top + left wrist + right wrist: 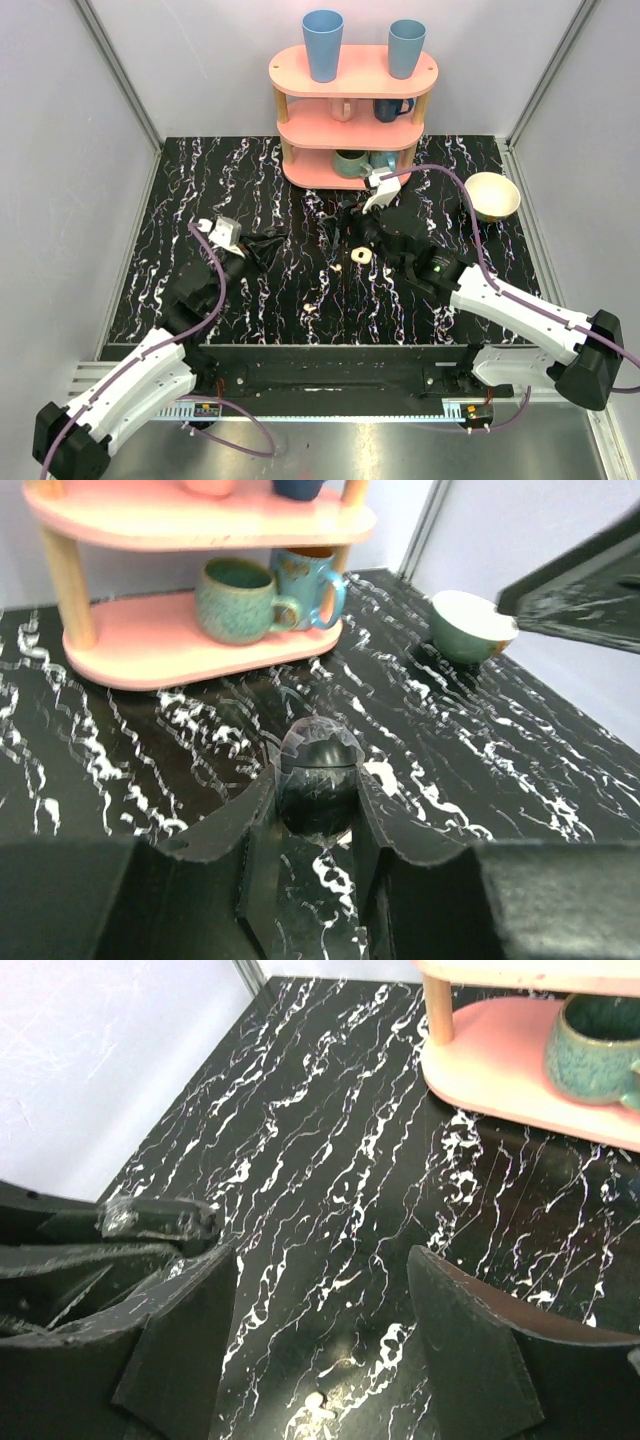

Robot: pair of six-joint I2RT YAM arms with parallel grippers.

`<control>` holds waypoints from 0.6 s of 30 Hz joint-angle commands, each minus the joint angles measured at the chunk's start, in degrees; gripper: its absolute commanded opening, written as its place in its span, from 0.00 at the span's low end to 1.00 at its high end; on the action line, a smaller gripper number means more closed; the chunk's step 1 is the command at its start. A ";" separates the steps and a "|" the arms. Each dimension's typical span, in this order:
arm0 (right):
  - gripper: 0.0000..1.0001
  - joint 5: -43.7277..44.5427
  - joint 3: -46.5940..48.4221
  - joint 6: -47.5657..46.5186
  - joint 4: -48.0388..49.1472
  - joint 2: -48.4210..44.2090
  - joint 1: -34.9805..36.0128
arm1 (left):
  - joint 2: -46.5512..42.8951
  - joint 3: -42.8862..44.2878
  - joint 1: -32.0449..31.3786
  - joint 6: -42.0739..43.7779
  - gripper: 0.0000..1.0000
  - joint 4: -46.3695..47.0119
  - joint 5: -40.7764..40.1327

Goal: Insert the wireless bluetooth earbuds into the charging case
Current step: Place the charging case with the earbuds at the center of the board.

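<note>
On the black marbled table lies a small cream shape with a dark inside. Small pale bits [337,268] [312,298] lie near it; I cannot tell whether they are earbuds. My right gripper [343,216] [320,1260] hovers just behind the cream shape, open, with nothing between its jaws. A tiny white piece [318,1400], likely an earbud, lies on the table below them. My left gripper [268,243] [318,780] is shut on a dark glossy round object [318,790] with a clear rim, likely the charging case.
A pink three-tier shelf [352,110] [200,645] stands at the back with mugs [238,600] on it and two blue cups [322,45] on top. A cream bowl [492,195] [470,625] sits at the back right. Grey walls enclose the table.
</note>
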 commanded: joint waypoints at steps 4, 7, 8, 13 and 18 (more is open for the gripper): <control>0.77 -3.30 -2.78 4.40 -1.81 -2.14 -1.42 | 6.71 -3.73 13.46 -15.95 0.00 8.34 13.71; 0.77 -3.48 -3.39 4.48 -2.25 -2.49 -1.51 | 14.25 -4.79 16.72 -20.02 0.00 11.95 20.75; 0.77 -3.39 -3.57 4.57 -2.16 -2.49 -1.60 | 15.59 -4.71 16.81 -20.29 0.00 12.39 21.99; 0.77 -4.27 -3.83 4.48 -2.25 -2.75 -1.68 | 21.04 -4.09 16.73 -19.15 0.02 11.08 21.91; 0.77 -5.58 -3.83 4.48 -2.16 -1.96 -1.68 | 25.43 -4.01 16.81 -19.85 0.02 13.00 22.87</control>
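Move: The left hand holds the closed case; the board's middle lies about 12 cm ahead of it, 10 cm to its right and 24 cm below. On the board, the small white piece is roughly 7 cm ahead and 11 cm right of that hand, the white ring some 11 cm ahead and 17 cm right. From the empty right hand the board's middle is about 9 cm ahead, 5 cm left and 29 cm down. Left hand lowers the held case about 12 cm towards the board, tipping down; open right hand sinks too. ##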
